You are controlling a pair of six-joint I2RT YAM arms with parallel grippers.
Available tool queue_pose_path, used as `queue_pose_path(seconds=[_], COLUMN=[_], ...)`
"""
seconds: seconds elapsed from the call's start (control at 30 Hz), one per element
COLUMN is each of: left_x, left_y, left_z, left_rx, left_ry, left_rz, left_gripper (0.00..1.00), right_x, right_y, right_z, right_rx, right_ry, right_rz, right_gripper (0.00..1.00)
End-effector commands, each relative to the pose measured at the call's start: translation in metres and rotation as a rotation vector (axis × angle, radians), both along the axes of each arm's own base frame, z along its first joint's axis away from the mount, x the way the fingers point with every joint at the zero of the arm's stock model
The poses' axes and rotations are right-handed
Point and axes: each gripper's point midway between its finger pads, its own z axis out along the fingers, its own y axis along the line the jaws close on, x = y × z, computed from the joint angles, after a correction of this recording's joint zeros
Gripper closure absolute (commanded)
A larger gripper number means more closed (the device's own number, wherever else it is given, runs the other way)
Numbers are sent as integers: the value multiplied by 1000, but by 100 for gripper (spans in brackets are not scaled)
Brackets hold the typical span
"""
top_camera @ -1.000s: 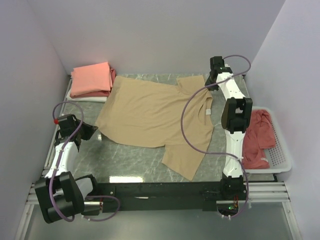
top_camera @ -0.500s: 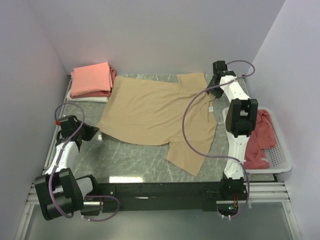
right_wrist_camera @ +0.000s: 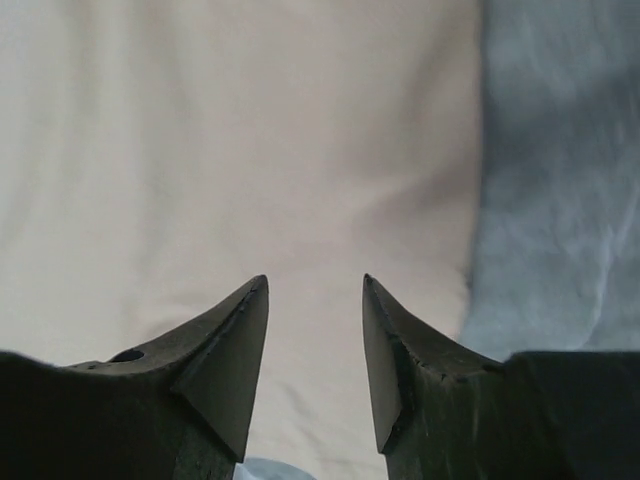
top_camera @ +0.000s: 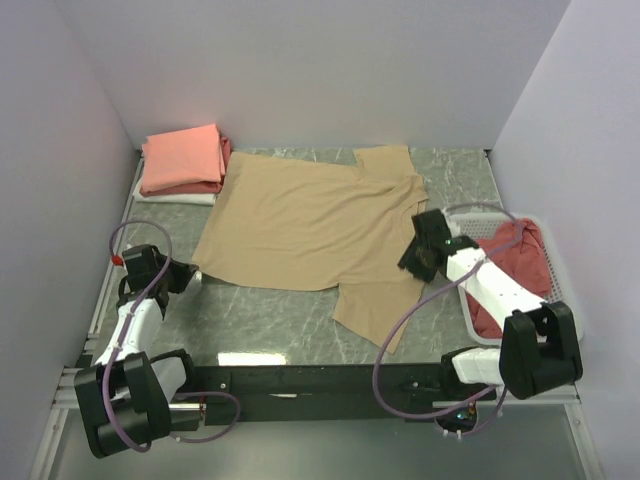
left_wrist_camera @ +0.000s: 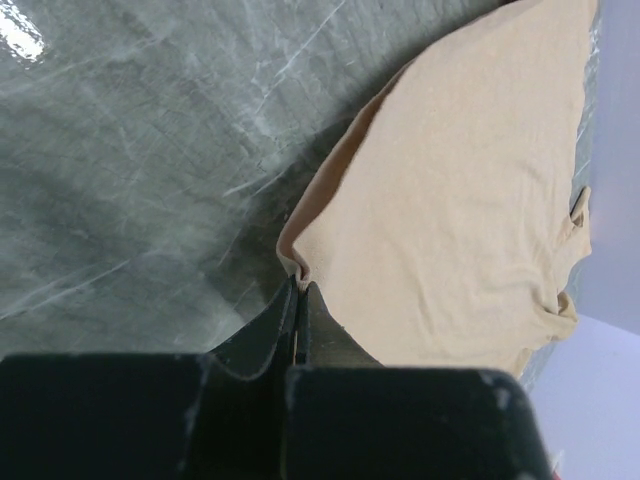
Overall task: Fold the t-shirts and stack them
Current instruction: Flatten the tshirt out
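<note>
A tan t-shirt [top_camera: 310, 225] lies spread out flat across the middle of the table, neck toward the right. My left gripper [top_camera: 190, 273] is shut on its near-left hem corner. In the left wrist view, that corner sits pinched at the closed tips of the left gripper [left_wrist_camera: 297, 285], and the rest of the tan t-shirt [left_wrist_camera: 460, 200] stretches away. My right gripper [top_camera: 412, 258] hovers open over the shirt's right edge. In the right wrist view, the right gripper [right_wrist_camera: 315, 285] holds nothing, with tan t-shirt [right_wrist_camera: 250, 150] below it and grey tabletop showing on the right.
Folded t-shirts are stacked at the back left: salmon-pink [top_camera: 183, 158] on top, a red edge beneath it, and white [top_camera: 175, 197] at the bottom. A white slatted basket [top_camera: 556, 270] on the right holds a crumpled dusty red t-shirt [top_camera: 515, 270]. Grey marbled tabletop [right_wrist_camera: 560, 200] shows beside the shirt.
My right gripper opened and let go of the tan shirt at the back right, then swung toward the near right. The shirt now lies flatter. My left gripper drew slightly nearer.
</note>
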Motion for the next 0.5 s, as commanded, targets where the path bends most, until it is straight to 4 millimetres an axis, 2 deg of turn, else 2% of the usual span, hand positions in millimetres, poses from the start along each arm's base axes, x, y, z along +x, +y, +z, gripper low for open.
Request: queue_pose_path(seconds=[0.0, 0.03, 0.1, 0.13, 0.2, 0.43, 0.47], left_x=[8, 8, 9, 9, 9, 8, 8], left_y=[6, 5, 5, 5, 4, 5, 5], left_z=[11, 10, 14, 15, 17, 21, 22], left_rx=[25, 22, 21, 21, 25, 37, 40], left_ry=[-65, -63, -71, -74, -77, -76, -79], left_rz=[29, 30, 25, 24, 22, 15, 15], left_gripper=[99, 99, 99, 99, 99, 99, 99], right_x=[-43, -48, -66, -68, -77, -92, -98], right_y=[1, 1, -7, -13, -19, -12, -13], right_z=[-25, -22, -32, -29, -36, -47, -54], right_rx=[26, 31, 19, 10, 0, 49, 44], right_ry=[69, 49, 74, 45, 48, 78, 91], right_rz=[-75, -77, -124, -144, -170, -169, -168], right_gripper=[51, 50, 50, 50, 49, 50, 50])
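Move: The outer edge of the tan shirt's near sleeve lies about 11 cm back from my right hand, hardly 1 cm to its left and some 8 cm below. The sleeve hem's outer corner is about 20 cm back and 4 cm left, equally low; the white basket's middle is roughly 26 cm right and 2 cm back. From my left hand, that same sleeve edge is about 54 cm right, 11 cm back and 7 cm below. I swing my empty right hand back over the shirt's side towards the near sleeve, about 9 cm, sinking some 5 cm. Most of it comes quickly at first, then I ease off, turning the wrist slightly clockwise with the fingers staying half open. My left hand keeps its pinch on the shirt's near left corner, practically in place. ##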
